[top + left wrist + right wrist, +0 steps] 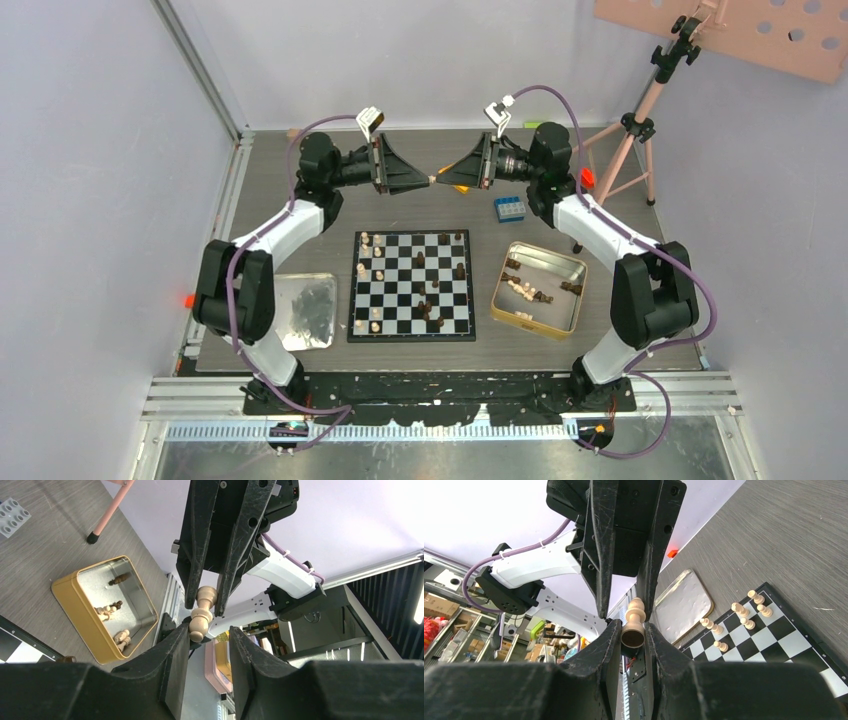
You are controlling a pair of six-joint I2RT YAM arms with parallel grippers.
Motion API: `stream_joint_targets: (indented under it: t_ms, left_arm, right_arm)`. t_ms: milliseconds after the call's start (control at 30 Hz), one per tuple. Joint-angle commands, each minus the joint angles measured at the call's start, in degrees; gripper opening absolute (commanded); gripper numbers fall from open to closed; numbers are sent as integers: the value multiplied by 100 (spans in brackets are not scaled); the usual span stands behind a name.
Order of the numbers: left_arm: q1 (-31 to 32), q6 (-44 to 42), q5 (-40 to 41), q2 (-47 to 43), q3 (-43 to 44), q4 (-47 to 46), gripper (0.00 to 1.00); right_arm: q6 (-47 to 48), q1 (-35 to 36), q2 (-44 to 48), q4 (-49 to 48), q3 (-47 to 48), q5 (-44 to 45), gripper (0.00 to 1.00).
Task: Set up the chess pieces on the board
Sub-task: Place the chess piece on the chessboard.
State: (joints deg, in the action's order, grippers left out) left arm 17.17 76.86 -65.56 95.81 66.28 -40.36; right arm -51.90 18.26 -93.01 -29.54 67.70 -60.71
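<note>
Both grippers meet tip to tip in the air behind the board (400,300). My right gripper (633,630) is shut on the round base of a light tan chess piece (635,616). The piece's head reaches between the fingers of my left gripper (210,632): it touches one finger (177,645), and the other stands apart from it. Light pieces (366,243) line the board's left side. Dark ones (428,308) are scattered over its middle and right.
A gold-rimmed tin (497,290) right of the board holds several light and dark pieces. A silver tray (300,310) lies left of the board. A blue brick (509,208) sits behind the tin, and a pink tripod (630,140) stands at the back right.
</note>
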Motion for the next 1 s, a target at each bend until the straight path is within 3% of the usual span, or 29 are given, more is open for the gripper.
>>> stream_joint_targets:
  t_ms: [0,633,700,800,833,967]
  left_arm:
    - [32,118,-90,35,51,-400,35]
    - [59,123,-153,185,118,-468,13]
    - [59,83,-190,166,105,-478,9]
    - [38,-86,-310,97,58,-400,2]
    - [21,-230,-367,42,48,-271,0]
    - [-134,-1799,-476,-362,66,1490,0]
  right_arm:
    - [-67,26,13,-361,-20,24,1]
    - [60,130,-18,-288,-69,-71,3]
    - [154,136,19,-184,-47,-70,10]
    - [468,114,122,244,39,-54,37]
    - [705,94,159,528,83,-46,42]
    - [1398,-42,428,1345,160,34,58]
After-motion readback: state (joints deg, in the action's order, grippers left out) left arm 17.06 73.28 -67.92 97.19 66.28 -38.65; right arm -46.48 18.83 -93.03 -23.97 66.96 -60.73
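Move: The light chess piece is held in the air by the right fingers, about 1 cm left of the right hand. It lies some 2 cm right of the left hand, level, with its round head between the open left fingers. From the left hand, the chessboard's middle is roughly 11 cm back, 4 cm left and 31 cm down; the orange triangle is about 15 cm ahead, 7 cm right, equally low; the blue brick is 6 cm ahead, 18 cm right. The left fingers close and pinch the head end of the chess piece while the right hand still grips its base, the left hand easing down about 1.5 cm. Then the right fingers open and let go of the base, the right hand sinking about 2 cm, mostly as it opens; neither wrist turns noticeably. ##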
